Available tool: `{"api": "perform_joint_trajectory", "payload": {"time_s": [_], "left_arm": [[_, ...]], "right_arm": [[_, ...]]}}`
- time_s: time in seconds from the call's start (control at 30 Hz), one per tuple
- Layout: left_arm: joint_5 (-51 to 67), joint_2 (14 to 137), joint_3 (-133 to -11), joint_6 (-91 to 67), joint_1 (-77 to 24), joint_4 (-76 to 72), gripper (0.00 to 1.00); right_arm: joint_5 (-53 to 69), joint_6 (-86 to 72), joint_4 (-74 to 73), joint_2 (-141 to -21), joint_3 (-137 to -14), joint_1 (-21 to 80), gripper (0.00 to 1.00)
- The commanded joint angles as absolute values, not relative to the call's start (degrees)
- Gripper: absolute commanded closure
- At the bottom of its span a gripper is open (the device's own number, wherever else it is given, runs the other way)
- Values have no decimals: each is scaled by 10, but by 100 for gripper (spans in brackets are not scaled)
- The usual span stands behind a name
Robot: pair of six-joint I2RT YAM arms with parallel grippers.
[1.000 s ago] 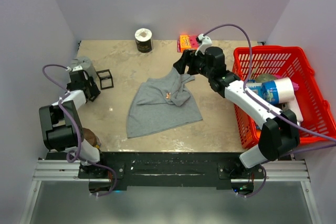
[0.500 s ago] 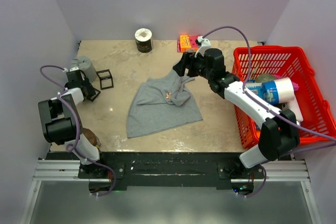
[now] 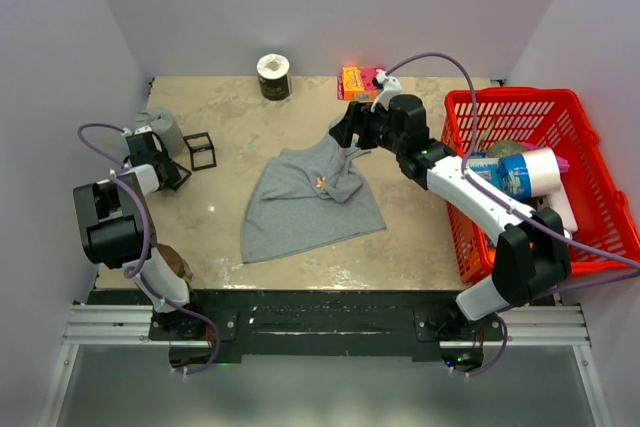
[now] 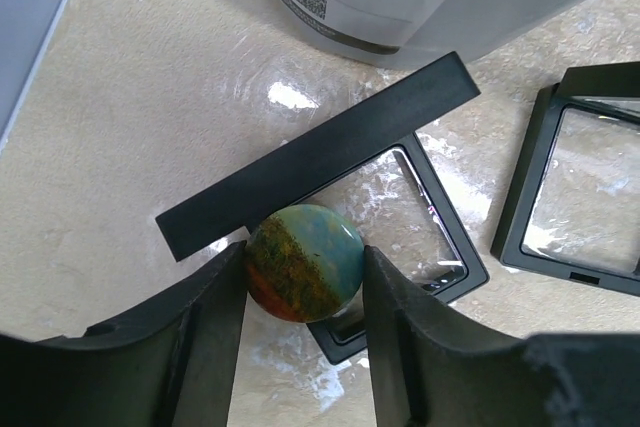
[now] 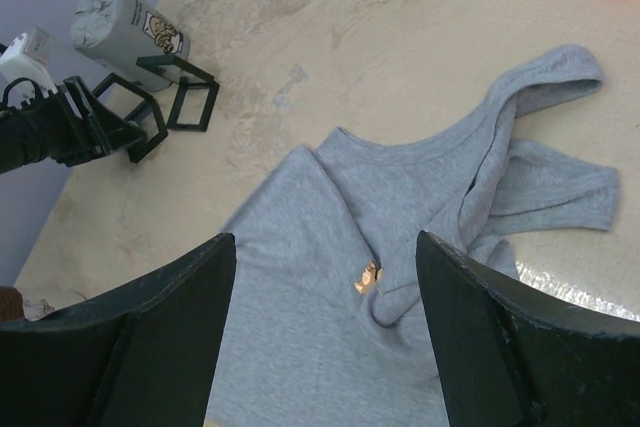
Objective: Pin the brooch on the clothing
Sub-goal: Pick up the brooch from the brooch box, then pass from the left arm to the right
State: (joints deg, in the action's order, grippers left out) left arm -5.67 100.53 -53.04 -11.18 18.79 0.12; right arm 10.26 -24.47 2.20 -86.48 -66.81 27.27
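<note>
The clothing point(image 3: 310, 202) is a grey tank top lying crumpled mid-table, also in the right wrist view point(image 5: 300, 247). A tiny orange decoration sits on its fabric near a fold point(image 5: 368, 275). My right gripper point(image 3: 345, 127) hovers open above the top's far edge, with the decoration below and between its wide-apart jaws point(image 5: 325, 267). My left gripper point(image 3: 168, 173) is at the far left beside small black frames point(image 3: 200, 150). Its jaws point(image 4: 305, 269) touch both sides of the brooch, a round multicoloured disc point(image 4: 303, 262), over an open black frame case point(image 4: 400, 207).
A grey canister point(image 3: 160, 130) stands behind the black frames; a second frame point(image 4: 580, 187) lies to the right. A red basket point(image 3: 510, 95) of items fills the right side. A dark roll point(image 3: 273, 76) and an orange box point(image 3: 353, 80) stand at the back edge.
The left gripper's jaws have closed in near the black frames. The right arm has shifted slightly; the top and decoration have not moved.
</note>
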Motion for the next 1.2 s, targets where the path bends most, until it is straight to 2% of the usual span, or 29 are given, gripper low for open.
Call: {"api": "perform_joint_trajectory", "payload": {"time_s": [0.0,0.07,0.33,0.5,0.67,0.8,0.97,1.17], "left_arm": [[-52,1012,-540,-105,194,-13,61],[-49,1008,-538,-105,194,-13,65],[-9,912,-491,-111,171,-15,69],[-20,829,-460,-96,94,-3,70],[26,761,-427,-91,43,-23,71],[49,737,-410,-58,-57,-50,71],[123,724,-392,-24,-133,-94,72],[280,725,-388,13,-197,-138,73]], "right_arm": [[117,-250,46,-842,-666,272,24],[119,-252,47,-844,-666,272,24],[122,-253,40,-829,-667,271,25],[133,-250,24,-814,-663,272,25],[163,-255,23,-806,-637,272,25],[203,-269,38,-813,-618,272,26],[295,-309,89,-838,-588,279,27],[342,-340,127,-878,-588,301,28]]}}
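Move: Some 37 cm to the right of the left hand, which already has the brooch pinched at the brooch box, and about 6 cm nearer the base lies the middle of the clothing. The brooch box sits about 2 cm ahead and 1 cm right, the empty frame 7 cm ahead and 8 cm right. From the right hand the clothing's middle is roughly 2 cm ahead, 5 cm left and 23 cm below; the orange clip on it is 7 cm ahead, 3 cm left. Lifting the pinched brooch about 10 cm off the brooch box, the left hand sweeps some 30 cm right to the clothing, drawing back slightly and turning about 60 degrees clockwise; its grip firms early and holds. The open, empty right hand eases back about 6 cm, then also sinks and drifts left over the clothing, swinging counter-clockwise. ##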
